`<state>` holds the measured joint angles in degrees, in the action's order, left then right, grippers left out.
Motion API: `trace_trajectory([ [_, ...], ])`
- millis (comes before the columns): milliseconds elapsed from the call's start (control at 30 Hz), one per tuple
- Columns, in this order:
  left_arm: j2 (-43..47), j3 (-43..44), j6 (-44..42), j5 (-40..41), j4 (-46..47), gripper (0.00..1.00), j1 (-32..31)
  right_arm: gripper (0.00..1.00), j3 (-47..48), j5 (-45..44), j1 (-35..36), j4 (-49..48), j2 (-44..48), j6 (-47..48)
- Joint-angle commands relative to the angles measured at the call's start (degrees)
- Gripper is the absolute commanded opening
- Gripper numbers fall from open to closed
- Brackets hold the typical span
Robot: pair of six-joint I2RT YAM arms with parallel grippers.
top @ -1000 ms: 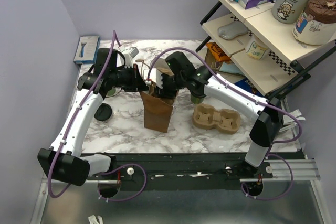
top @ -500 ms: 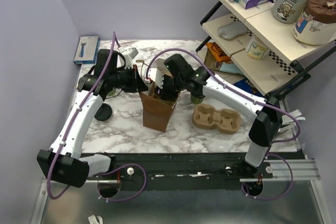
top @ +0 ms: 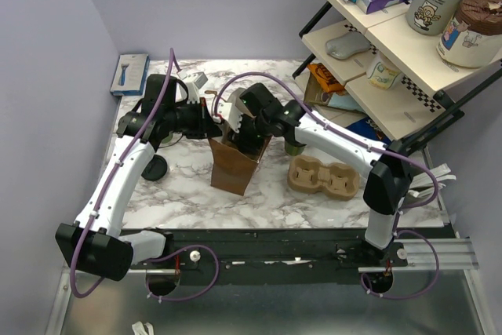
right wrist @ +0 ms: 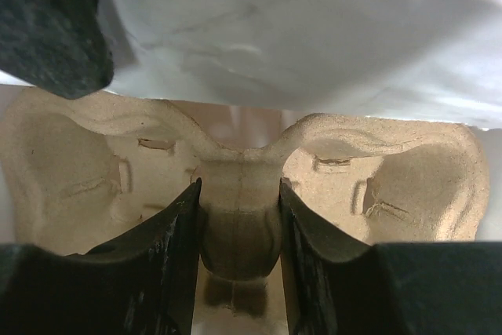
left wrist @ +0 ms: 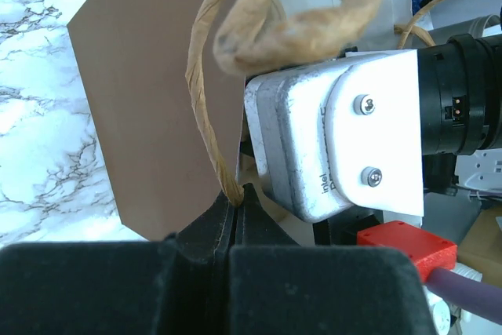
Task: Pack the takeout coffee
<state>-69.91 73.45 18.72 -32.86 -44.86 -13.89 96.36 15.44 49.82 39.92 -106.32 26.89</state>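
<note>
A brown paper bag point(top: 232, 169) stands mid-table. My left gripper point(top: 212, 124) is at its top left edge, shut on the bag's twine handle point(left wrist: 202, 107) right where the handle meets the bag point(left wrist: 149, 92). My right gripper point(top: 248, 140) reaches down into the bag's mouth, shut on the middle bridge of a moulded-pulp cup tray point(right wrist: 376, 186). In the right wrist view the right gripper point(right wrist: 239, 198) has a finger on each side of that bridge. The takeout coffee point(top: 295, 147), a dark-green cup, shows only partly behind my right arm.
A second pulp cup tray point(top: 323, 178) lies right of the bag. A loose black lid point(top: 154, 168) lies at the left, with something green point(top: 166, 138) under my left arm. A blue box point(top: 129, 74) lies in the far-left corner. A loaded shelf point(top: 392, 33) stands at the right.
My right gripper has moved lower into the bag's mouth with the tray. My left jaws have closed on the handle, and the bag's bottom has shifted slightly left.
</note>
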Motion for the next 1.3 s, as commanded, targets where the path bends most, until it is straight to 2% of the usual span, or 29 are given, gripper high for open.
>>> trace_trajectory([
  [0,0.74,-0.32,0.53,-1.24,3.38,0.0,0.18,0.4,-1.52,0.47,0.45,1.39,0.32,-2.11],
  [67,0.57,-0.41,0.79,-1.06,3.29,0.0,0.09,0.44,-1.52,0.55,0.45,1.04,0.68,-2.63],
  [100,0.56,-0.5,0.79,-1.06,3.29,0.0,0.18,0.52,-1.52,0.55,0.36,0.69,0.85,-2.9],
  [200,0.48,-0.68,0.88,-1.15,3.46,0.0,0.18,0.63,-2.05,-0.58,0.45,-1.42,1.73,-3.95],
  [500,-0.14,-0.5,1.41,-0.1,2.94,0.0,0.09,0.81,-2.23,-1.12,0.45,-3.62,4.36,-5.01],
  [767,1.97,-1.64,1.4,-0.18,3.55,0.0,0.09,0.88,0.49,-7.7,0.36,-5.73,7.97,-13.0],
  [1033,3.38,-2.17,2.63,-0.27,3.99,0.0,-0.08,0.86,3.14,-11.91,0.36,-6.43,7.36,-17.47],
  [1167,4.17,-2.96,4.39,2.79,4.34,0.0,-0.26,0.87,3.22,-15.26,0.45,-9.15,10.6,-21.08],
  [1267,4.78,-3.31,6.94,7.01,4.87,0.0,-0.52,0.94,5.42,-19.83,0.36,-12.31,14.82,-24.86],
])
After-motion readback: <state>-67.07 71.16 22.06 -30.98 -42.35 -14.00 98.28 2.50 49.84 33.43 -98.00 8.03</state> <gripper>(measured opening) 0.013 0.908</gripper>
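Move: Between the right fingers, just below the hand point, sits the middle of the cup carrier, already inside the paper bag's mouth; the lidded coffee stands some 15 cm to this hand's right, 6 cm farther out and 11 cm lower. The spare carrier lies about 25 cm to its right, level with it and 15 cm down. From the left hand, the held carrier is roughly 10 cm to the right, 2 cm farther out and 11 cm lower. Letting go of the cup carrier inside the bag, the right hand spreads its half-open fingers nearly wide, then draws up about 10 cm towards the bag's mouth, easing a little forward near the end while turning some 25 degrees, mostly clockwise. The left hand stays put, keeping its shut pinch on the bag's handle at the rim. ##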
